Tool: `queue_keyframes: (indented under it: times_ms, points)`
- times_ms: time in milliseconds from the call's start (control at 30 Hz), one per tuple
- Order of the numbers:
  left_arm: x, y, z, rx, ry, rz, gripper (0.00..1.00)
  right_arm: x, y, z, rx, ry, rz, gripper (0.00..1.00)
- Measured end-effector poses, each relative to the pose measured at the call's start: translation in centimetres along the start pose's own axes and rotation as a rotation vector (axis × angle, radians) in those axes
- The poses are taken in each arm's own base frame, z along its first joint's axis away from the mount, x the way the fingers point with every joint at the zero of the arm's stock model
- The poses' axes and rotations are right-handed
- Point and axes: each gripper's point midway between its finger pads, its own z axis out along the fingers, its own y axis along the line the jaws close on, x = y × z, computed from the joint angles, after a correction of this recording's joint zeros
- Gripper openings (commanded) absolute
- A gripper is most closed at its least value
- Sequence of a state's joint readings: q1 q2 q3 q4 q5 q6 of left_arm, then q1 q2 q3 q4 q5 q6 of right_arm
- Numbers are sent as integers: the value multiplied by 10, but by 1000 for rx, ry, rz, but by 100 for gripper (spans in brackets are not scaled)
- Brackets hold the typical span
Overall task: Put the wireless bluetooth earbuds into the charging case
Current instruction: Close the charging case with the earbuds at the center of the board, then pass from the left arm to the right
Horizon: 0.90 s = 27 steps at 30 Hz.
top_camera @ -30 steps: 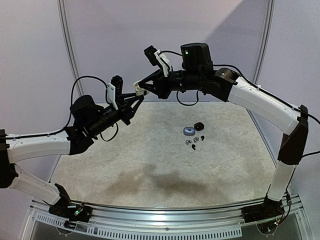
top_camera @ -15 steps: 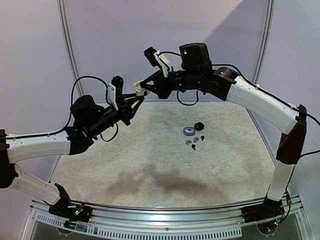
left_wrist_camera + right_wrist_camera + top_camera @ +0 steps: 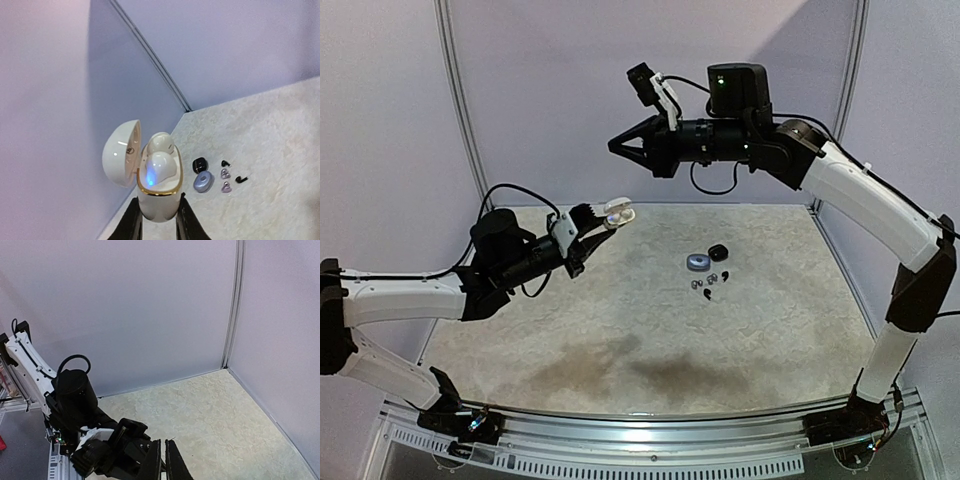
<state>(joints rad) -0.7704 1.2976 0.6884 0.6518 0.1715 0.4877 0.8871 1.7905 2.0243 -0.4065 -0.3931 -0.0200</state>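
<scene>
My left gripper (image 3: 598, 214) (image 3: 157, 212) is shut on a white charging case (image 3: 616, 211) (image 3: 159, 195) with a gold rim, held in the air over the table's left half. Its lid (image 3: 121, 152) stands open at the back. Two white earbuds (image 3: 161, 168) sit inside, with a blue light glowing by the nearer one. My right gripper (image 3: 616, 147) (image 3: 164, 443) hangs higher, above and right of the case. It is shut and holds nothing. On the mat lie two pale bluish-silver earbuds (image 3: 701, 286) (image 3: 225, 174) and two black earbuds (image 3: 722, 277) (image 3: 242, 178).
A black case (image 3: 718, 251) (image 3: 200, 164) and a silver-blue case (image 3: 697, 263) (image 3: 203, 181) lie shut on the mat beside the loose earbuds. Walls close in the back and both sides. The left arm (image 3: 75, 390) shows to the left of my right gripper in the right wrist view.
The two grippers were together at the case. Now my right gripper has lifted up and to the right, and my left gripper has dropped lower and moved right with the case.
</scene>
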Motion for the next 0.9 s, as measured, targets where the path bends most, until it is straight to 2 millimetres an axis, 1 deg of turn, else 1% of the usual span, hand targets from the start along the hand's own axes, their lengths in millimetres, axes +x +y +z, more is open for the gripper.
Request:
queue_keyframes:
  times_ms: [67,133,200,267,333,400,433,467,533,600,633,700,733,767,800,833,900]
  points:
    - [1,-4,1,18,-6,104,0,7,-7,5,28,18,30,5]
    - [-1,-5,1,23,-18,191,0,21,-14,13,50,53,59,5]
    - [-3,-4,1,21,-28,250,0,44,-20,24,63,108,83,5]
    - [-4,-5,1,21,-30,293,0,76,-24,33,64,181,110,5]
    - [-3,-4,1,21,-29,317,0,107,-23,36,59,255,137,5]
    - [4,-8,1,42,-8,324,0,125,-23,36,59,293,151,6]
    - [8,-11,2,54,4,321,0,129,-23,34,62,302,155,9]
    - [12,-13,3,62,15,316,0,133,-24,30,71,315,158,14]
    - [14,-13,3,65,21,291,0,133,-25,19,89,328,158,27]
    - [12,-13,3,67,20,225,0,122,-30,6,114,309,156,36]
    - [12,-13,3,71,21,189,0,116,-34,-1,127,295,156,44]
    - [10,-13,3,94,23,71,0,102,-43,-19,155,260,149,60]
    - [7,-15,2,123,16,-35,0,96,-46,-29,160,240,142,72]
    - [7,-13,1,122,17,-58,0,89,-46,-38,151,217,121,80]
    - [5,-12,0,138,8,-136,0,84,-44,-46,129,196,99,85]
    - [2,-11,-2,158,-3,-210,0,82,-39,-53,98,180,72,87]
    - [-4,-12,-4,202,-21,-342,0,81,-23,-60,14,154,7,89]
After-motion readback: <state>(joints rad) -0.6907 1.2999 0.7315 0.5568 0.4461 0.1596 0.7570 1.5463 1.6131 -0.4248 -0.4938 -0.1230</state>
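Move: The charging case, open with both earbuds in it, is held in the left fingertips; its middle is about 2 cm ahead of the left hand point, 2 cm right and 1 cm above. From the right hand, whose fingers are shut, the case lies some 12 cm below, level fore and aft and about 1 cm right. The raised lid stands roughly 1 cm farther forward than the case and 1 cm higher. Swing the shut right fingers down about 14 cm and slightly forward towards the open lid to close it, then bring them up and some 9 cm right, opening wide. Keep the left grip on the case: roll its forward side up about 20 degrees, dip 2 cm, then roll back past the start while rising. ##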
